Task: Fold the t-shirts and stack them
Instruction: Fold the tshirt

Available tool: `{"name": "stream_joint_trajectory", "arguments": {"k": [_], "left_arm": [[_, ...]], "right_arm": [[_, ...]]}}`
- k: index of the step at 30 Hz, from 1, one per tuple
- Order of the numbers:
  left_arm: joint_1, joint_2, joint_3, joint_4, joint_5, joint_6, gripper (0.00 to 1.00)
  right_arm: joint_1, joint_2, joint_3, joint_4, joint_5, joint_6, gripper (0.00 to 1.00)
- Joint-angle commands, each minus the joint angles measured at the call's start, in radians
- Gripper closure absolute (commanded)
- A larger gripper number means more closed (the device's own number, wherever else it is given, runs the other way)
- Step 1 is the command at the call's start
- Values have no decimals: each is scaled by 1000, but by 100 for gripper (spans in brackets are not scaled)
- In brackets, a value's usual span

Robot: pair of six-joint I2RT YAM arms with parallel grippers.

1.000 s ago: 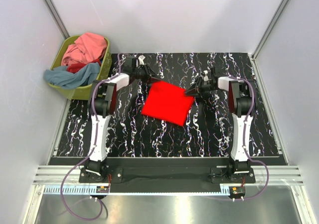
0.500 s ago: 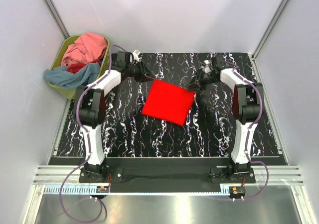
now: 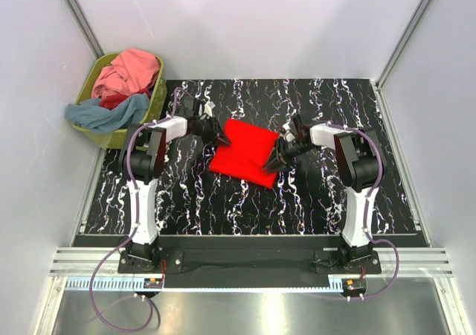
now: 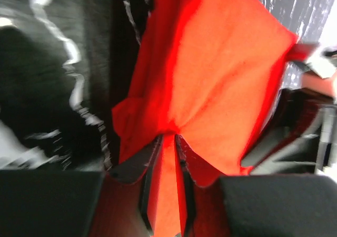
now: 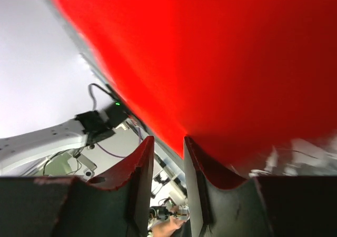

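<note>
The bright red t-shirt [image 3: 244, 153] lies folded into a rough square on the middle of the black marbled table [image 3: 186, 193]. My left gripper [image 3: 216, 135] is at its left edge, shut on the cloth. In the left wrist view a strip of red cloth [image 4: 210, 79] runs between the nearly closed fingers [image 4: 138, 163]. My right gripper [image 3: 274, 161] is over the shirt's right side. In the right wrist view its narrow jaws pinch the edge of the red cloth [image 5: 221, 52] at the tips. The pink [image 3: 134, 68] and grey-blue [image 3: 104, 113] shirts lie in the basket.
The olive-green basket [image 3: 152, 106] stands off the table's far left corner, heaped with shirts. Grey walls enclose the table on the left, back and right. The arm bases [image 3: 145, 249] sit on the near rail.
Both grippers have come down from the shirt's far corners and moved nearer. The right one swung in over the shirt's right side, and the shirt has shifted slightly toward the near left.
</note>
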Motion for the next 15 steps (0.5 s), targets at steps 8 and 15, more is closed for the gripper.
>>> {"name": "stream_joint_trajectory", "arguments": {"k": [8, 15], "left_arm": [[-54, -358, -119, -73, -87, 57, 71], [-123, -323, -214, 34, -21, -56, 76]], "right_arm": [[18, -231, -83, -26, 20, -29, 62], [84, -85, 5, 54, -54, 36, 62]]}}
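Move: My left fingertips are low on the folded red t-shirt's left part; its middle lies about 6 cm to the right and 4 cm back. Its far left corner is some 8 cm ahead and 1 cm right, and the clothes basket about 28 cm left and 15 cm ahead. From my right hand, the t-shirt's middle is some 6 cm ahead, 5 cm left and 2 cm down; its near right corner is about 6 cm back and 1 cm right. I lift my left fingers off the t-shirt, rising about 11 cm while drawing back over it and finally swinging right, the fingertips tipping up a little. My right hand first sweeps back 3 cm or so and dips close over the near right part, then rises some 7 cm, easing forward and left. Neither gripper changes its part-open fingers. ##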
